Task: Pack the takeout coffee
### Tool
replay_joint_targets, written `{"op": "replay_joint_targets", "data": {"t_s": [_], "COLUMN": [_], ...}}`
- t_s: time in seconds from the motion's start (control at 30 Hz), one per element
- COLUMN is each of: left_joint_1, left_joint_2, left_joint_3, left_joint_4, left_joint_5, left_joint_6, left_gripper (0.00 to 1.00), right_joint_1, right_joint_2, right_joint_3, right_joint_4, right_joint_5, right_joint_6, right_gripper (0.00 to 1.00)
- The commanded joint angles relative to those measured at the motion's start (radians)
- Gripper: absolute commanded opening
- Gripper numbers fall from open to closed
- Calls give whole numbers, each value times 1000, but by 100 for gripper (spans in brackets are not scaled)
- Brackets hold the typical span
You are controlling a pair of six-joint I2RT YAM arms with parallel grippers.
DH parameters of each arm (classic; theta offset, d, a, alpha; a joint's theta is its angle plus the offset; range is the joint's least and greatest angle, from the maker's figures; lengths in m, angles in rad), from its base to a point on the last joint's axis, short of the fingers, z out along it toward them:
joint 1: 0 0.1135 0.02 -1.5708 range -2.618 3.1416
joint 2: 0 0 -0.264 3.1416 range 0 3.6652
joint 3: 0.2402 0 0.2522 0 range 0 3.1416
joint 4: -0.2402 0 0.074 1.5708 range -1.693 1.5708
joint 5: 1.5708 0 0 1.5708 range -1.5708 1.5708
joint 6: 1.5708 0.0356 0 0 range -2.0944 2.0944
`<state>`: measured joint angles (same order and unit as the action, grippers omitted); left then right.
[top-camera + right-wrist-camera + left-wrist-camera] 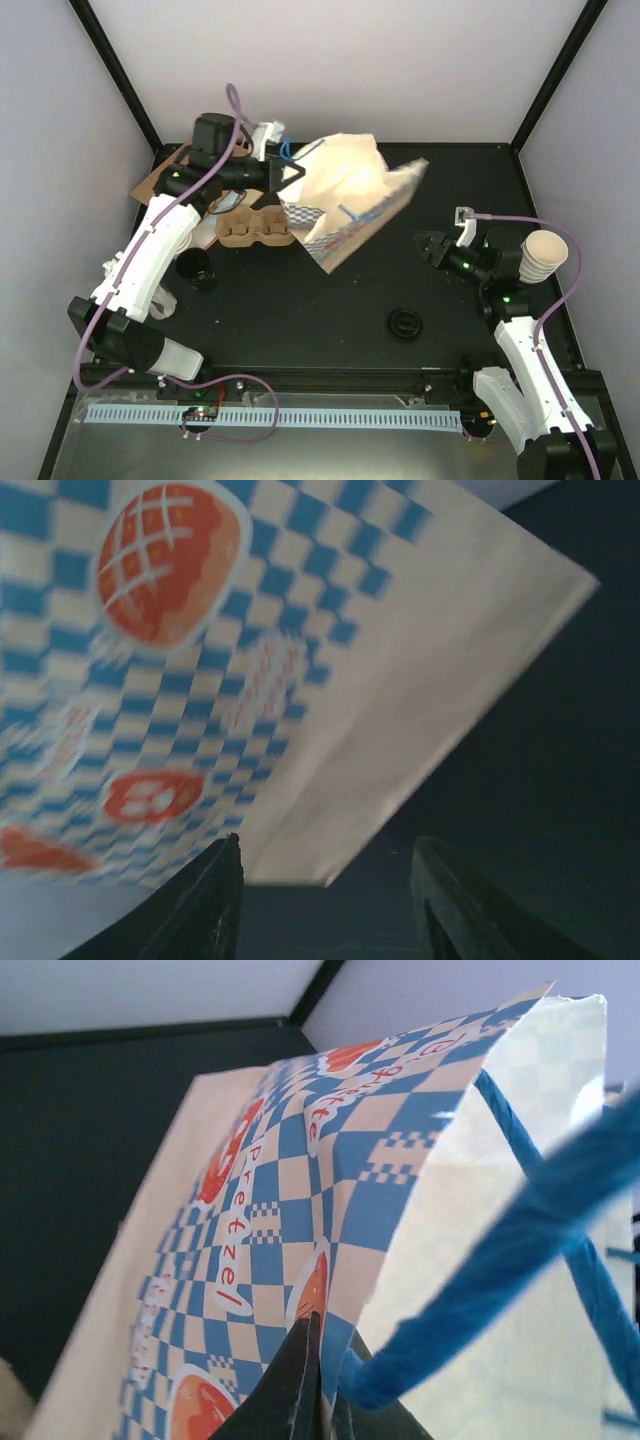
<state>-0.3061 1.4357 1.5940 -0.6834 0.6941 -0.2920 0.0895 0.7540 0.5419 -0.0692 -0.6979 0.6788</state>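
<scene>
The blue-and-white checked paper bag [345,200] hangs tilted in the air above the table, its mouth toward the left. My left gripper [285,180] is shut on the bag's rim [330,1290], right beside the blue cord handle [500,1260]. One takeout coffee shows as a black lid [405,323] at the front centre. Another dark-lidded cup [195,268] stands beside my left arm. My right gripper [425,243] stands open just right of the bag, nothing between its fingers [215,900]. The bag's bottom corner [300,810] lies just ahead of it.
A brown cardboard cup carrier [250,230] sits left of the bag, under my left arm. A stack of cream paper cups [540,255] stands at the right edge behind my right arm. Black frame posts rise at the table's back corners.
</scene>
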Motion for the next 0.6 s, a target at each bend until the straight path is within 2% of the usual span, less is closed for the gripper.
{"op": "replay_joint_targets", "data": {"t_s": [0.0,0.1,0.37,0.57], "left_joint_1": [-106,-143,-220,-281], "left_joint_2": [28,51,113,173], "left_joint_3": [15,45,103,164], "left_joint_4": [-17,-48,-92,-150], "left_joint_5": [-87,-139,-255,-446], "left_joint_6": [13,20,2,4], "left_gripper": [1,2,1,3], "right_joint_1": [-4,-3,-3,-4], "right_joint_2": [0,6,35,90], "right_joint_3": [10,59,258,326], "right_joint_4": [-135,-205,-452,-517], "right_joint_5": [156,188,417,454], "right_joint_6": [-100,-146,-152,-130], "right_gripper": [49,54,79,81]}}
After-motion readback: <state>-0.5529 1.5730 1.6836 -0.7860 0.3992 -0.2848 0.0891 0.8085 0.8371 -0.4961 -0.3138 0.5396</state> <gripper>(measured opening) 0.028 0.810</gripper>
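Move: Pinched at its rim by the left fingers, the takeout bag has its middle about 12 cm to the right of that hand, level with it and some 12 cm lower. It is being brought towards bare table some 17 cm right of the hand, 2 cm back and 36 cm below. From that hand, the cup carrier lies 9 cm ahead and 13 cm left, the black lid 19 cm back and 23 cm right, both down on the table. From the right hand, the bag's middle is roughly 6 cm ahead, 12 cm left, at about its height. Carrying the bag by its pinched rim, the left hand swings about 6 cm to the right and sinks some 5 cm towards the bare middle of the table, its left side rolling up slightly. The right hand shifts about 5 cm right beside the printed face, edges forward, dips then rises to finish slightly higher, turns some 20 degrees clockwise and spreads its fingers wide. ##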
